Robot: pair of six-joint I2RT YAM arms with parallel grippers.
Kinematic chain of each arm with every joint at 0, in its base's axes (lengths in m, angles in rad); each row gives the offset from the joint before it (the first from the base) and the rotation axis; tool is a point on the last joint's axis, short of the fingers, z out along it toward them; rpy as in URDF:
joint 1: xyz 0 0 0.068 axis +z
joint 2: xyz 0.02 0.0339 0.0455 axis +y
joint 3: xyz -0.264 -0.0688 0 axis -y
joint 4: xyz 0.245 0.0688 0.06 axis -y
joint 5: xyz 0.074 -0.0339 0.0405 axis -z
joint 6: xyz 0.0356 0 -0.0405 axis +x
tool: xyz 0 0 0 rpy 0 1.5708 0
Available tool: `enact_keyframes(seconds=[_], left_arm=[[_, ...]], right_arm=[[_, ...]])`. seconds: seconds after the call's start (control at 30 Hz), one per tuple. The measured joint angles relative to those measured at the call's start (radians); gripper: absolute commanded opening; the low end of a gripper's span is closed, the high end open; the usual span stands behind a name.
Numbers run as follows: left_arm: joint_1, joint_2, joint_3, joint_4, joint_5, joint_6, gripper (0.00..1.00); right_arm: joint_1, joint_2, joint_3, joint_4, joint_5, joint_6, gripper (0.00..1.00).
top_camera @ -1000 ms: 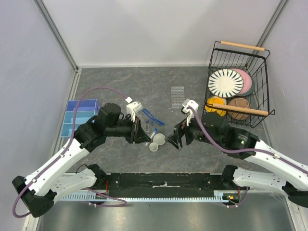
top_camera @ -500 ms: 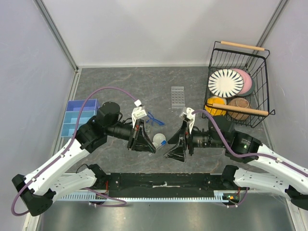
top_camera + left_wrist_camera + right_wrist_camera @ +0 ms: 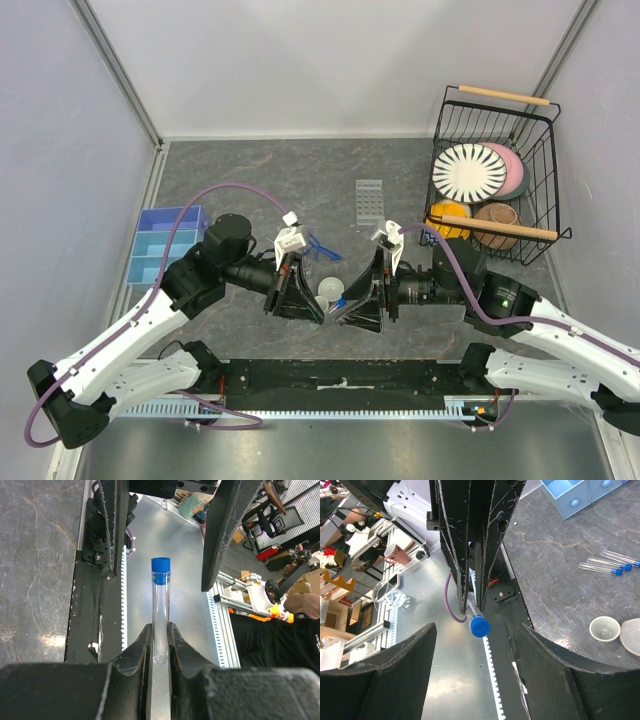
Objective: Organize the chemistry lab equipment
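Note:
My left gripper [image 3: 160, 645] is shut on the lower end of a clear blue-capped tube [image 3: 161, 611], held level above the table's near edge. The capped end points at my right gripper [image 3: 476, 630], which stands open; the tube's blue cap [image 3: 479, 626] sits between its fingers [image 3: 400, 670] without touching them. In the top view the left gripper [image 3: 308, 305] and right gripper [image 3: 350, 308] face each other tip to tip. Three more tubes [image 3: 607, 565] lie on the table. Two small white dishes [image 3: 605, 628] sit side by side. The clear rack [image 3: 369, 200] and blue-framed safety glasses [image 3: 318, 245] lie farther back.
A blue compartment tray [image 3: 160, 245] sits at the left edge of the table. A black wire basket [image 3: 541, 172] with plates and bowls stands at the back right. The black base rail [image 3: 340, 375] runs below both grippers.
Both grippers swung level and came together tip to tip, the left one carrying the tube. The right jaws have narrowed a little around the cap.

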Motion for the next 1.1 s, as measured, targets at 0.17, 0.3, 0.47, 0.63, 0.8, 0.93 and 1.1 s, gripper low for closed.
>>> enact_keyframes(seconds=[0.17, 0.3, 0.47, 0.63, 0.8, 0.93, 1.1], left_arm=[[-0.002, 0.001, -0.003, 0.011, 0.006, 0.001, 0.02], [-0.002, 0.001, -0.003, 0.014, 0.013, 0.002, 0.02], [-0.002, 0.001, -0.003, 0.016, 0.016, 0.002, 0.02], [-0.002, 0.001, -0.003, 0.016, 0.017, 0.002, 0.02], [-0.002, 0.001, -0.003, 0.014, 0.02, 0.004, 0.17], [-0.003, 0.003, 0.0, 0.004, -0.001, 0.005, 0.99], [-0.005, 0.048, 0.119, -0.106, -0.161, 0.003, 1.0]], right_arm=[[0.0, 0.014, 0.0, 0.029, -0.008, 0.013, 0.6], [0.0, 0.028, 0.0, 0.052, -0.012, 0.024, 0.54], [0.0, 0.04, 0.0, 0.067, -0.017, 0.031, 0.44], [0.0, 0.044, 0.0, 0.076, -0.02, 0.035, 0.19], [0.0, 0.044, 0.0, 0.078, -0.023, 0.038, 0.0], [0.0, 0.044, 0.0, 0.072, -0.007, 0.035, 0.0], [0.0, 0.076, 0.051, -0.01, 0.108, 0.0, 0.0]])
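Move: The capped test tube is pinched near its bare end in the left gripper, its middle some 4 cm to the right of the left hand point. From the open right gripper that middle lies about 5 cm to the left and level, the blue cap pointing into its jaws. On the table some 27 cm below, the small cup is 10 cm ahead and 10 cm left of the right hand, the large cup 14 cm ahead and 7 cm left. Ease the right gripper a little over 1 cm left towards the test tube while the left holds still, then shut the right fingers on the blue-capped end. Once that grip is made, open the left fingers wide to let go of the bare end, and carry both hands forward together about 2.5 cm, turning the left one slightly counter-clockwise and the right one slightly clockwise. ##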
